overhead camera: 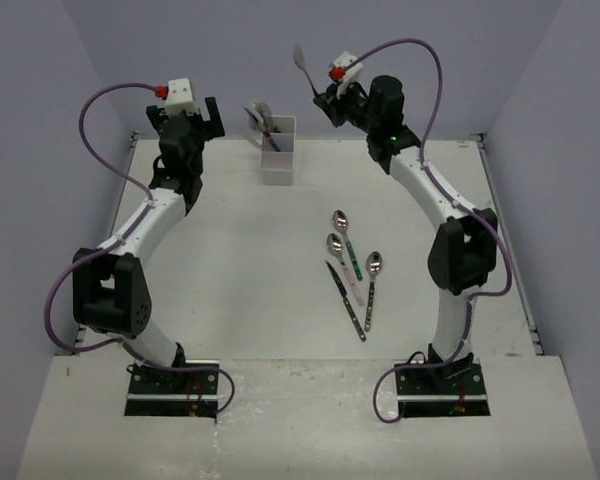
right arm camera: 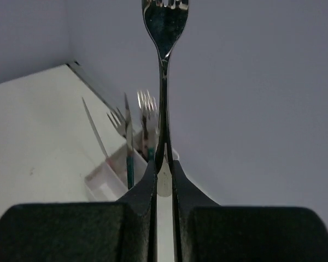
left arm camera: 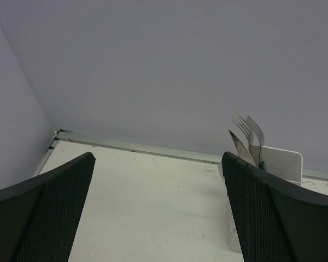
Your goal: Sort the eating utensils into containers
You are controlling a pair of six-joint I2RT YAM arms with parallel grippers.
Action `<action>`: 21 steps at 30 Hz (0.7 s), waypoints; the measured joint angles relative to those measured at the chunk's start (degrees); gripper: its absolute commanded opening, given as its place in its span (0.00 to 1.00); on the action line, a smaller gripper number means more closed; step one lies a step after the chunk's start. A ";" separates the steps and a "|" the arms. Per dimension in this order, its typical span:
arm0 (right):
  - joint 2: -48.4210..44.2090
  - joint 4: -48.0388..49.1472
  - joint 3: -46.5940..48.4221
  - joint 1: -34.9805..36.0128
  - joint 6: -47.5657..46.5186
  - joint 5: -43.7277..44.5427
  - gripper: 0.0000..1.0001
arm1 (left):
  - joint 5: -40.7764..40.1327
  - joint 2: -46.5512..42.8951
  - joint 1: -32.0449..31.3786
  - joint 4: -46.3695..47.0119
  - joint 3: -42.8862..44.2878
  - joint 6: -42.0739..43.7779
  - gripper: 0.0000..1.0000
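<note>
My right gripper [overhead camera: 321, 97] [right arm camera: 164, 164] is raised at the back, to the right of the white container [overhead camera: 278, 150] [right arm camera: 112, 177], and is shut on a silver utensil [overhead camera: 301, 60] [right arm camera: 164, 82] held head up. Its tined head shows in the top view; the wrist view cuts off the tips. Forks [left arm camera: 249, 131] [right arm camera: 145, 106] and a knife [right arm camera: 93, 123] stand in the container [left arm camera: 281, 164]. On the table lie three spoons [overhead camera: 346, 240] [overhead camera: 343, 262] [overhead camera: 372, 285] and a black-handled knife [overhead camera: 346, 300]. Far left of the container, my left gripper [overhead camera: 193, 110] [left arm camera: 158, 180] is open with nothing in it.
The back wall rises just behind the container and both grippers. A side wall [left arm camera: 11, 109] stands close on the left. The loose utensils lie to the left of the right arm's elbow [overhead camera: 462, 250].
</note>
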 measured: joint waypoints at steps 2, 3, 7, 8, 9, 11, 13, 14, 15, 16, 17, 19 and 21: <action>8.22 0.35 10.58 -0.15 -4.66 -10.99 0.00 | -0.83 -0.83 0.11 0.44 -0.72 0.00 1.00; 11.85 0.76 14.97 -0.17 -6.03 -14.88 0.00 | -1.11 -1.05 0.20 0.63 -0.87 0.00 1.00; 25.49 3.72 29.29 -0.33 -7.65 -24.06 0.00 | -2.47 -1.25 0.48 0.81 -1.03 0.04 1.00; 27.89 5.68 30.64 -0.35 -6.95 -24.92 0.00 | -2.67 -1.25 0.55 0.79 -1.11 0.04 1.00; 30.03 8.22 31.34 -0.37 -5.60 -25.18 0.00 | -2.95 -1.25 0.57 0.74 -1.22 0.04 1.00; 34.88 13.70 32.87 -0.37 -2.45 -25.38 0.00 | -3.41 -1.25 0.66 0.70 -1.33 0.09 1.00; 41.22 16.98 38.40 -0.20 0.20 -24.79 0.00 | -3.58 -1.25 0.70 0.70 -1.33 0.22 1.00; 43.43 18.05 39.91 -0.09 0.90 -24.50 0.00 | -3.58 -1.25 0.70 0.66 -1.33 0.26 1.00; 45.05 18.97 40.35 0.04 1.31 -23.32 0.00 | -3.61 -1.25 0.70 0.59 -1.33 0.35 1.00; 46.16 19.54 40.35 0.20 1.64 -22.77 0.00 | -3.61 -1.25 0.70 0.55 -1.33 0.44 1.00; 46.99 20.06 40.33 0.39 1.97 -22.01 0.00 | -3.58 -1.25 0.70 0.37 -1.33 0.48 1.00; 48.09 21.33 40.30 0.92 2.93 -20.57 0.00 | -3.58 -1.22 0.70 0.13 -1.33 0.50 1.00; 49.13 22.75 41.20 1.42 3.98 -18.36 0.00 | -3.54 -1.22 0.72 -0.50 -1.33 0.52 1.00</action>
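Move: The right hand, holding a fork upright, has the container's far compartment about 9 cm ahead, 11 cm to its left and some 26 cm below. The forks and knives already standing in the container are about 14 cm left and 9 cm ahead, 17 cm down. The teal spoon lies 24 cm back, 7 cm right, 33 cm down. From the left hand that compartment is roughly 11 cm ahead, 18 cm right, 24 cm down. Still pinching the fork tines-up, the right hand sweeps left and forward towards the container while turning about 25 degrees counter-clockwise and tipping its fingers slightly up, then sinks some 13 cm as it eases on forward and left over the far compartment. Its fingers stay shut. The open, empty left hand shifts about 2 cm left. ##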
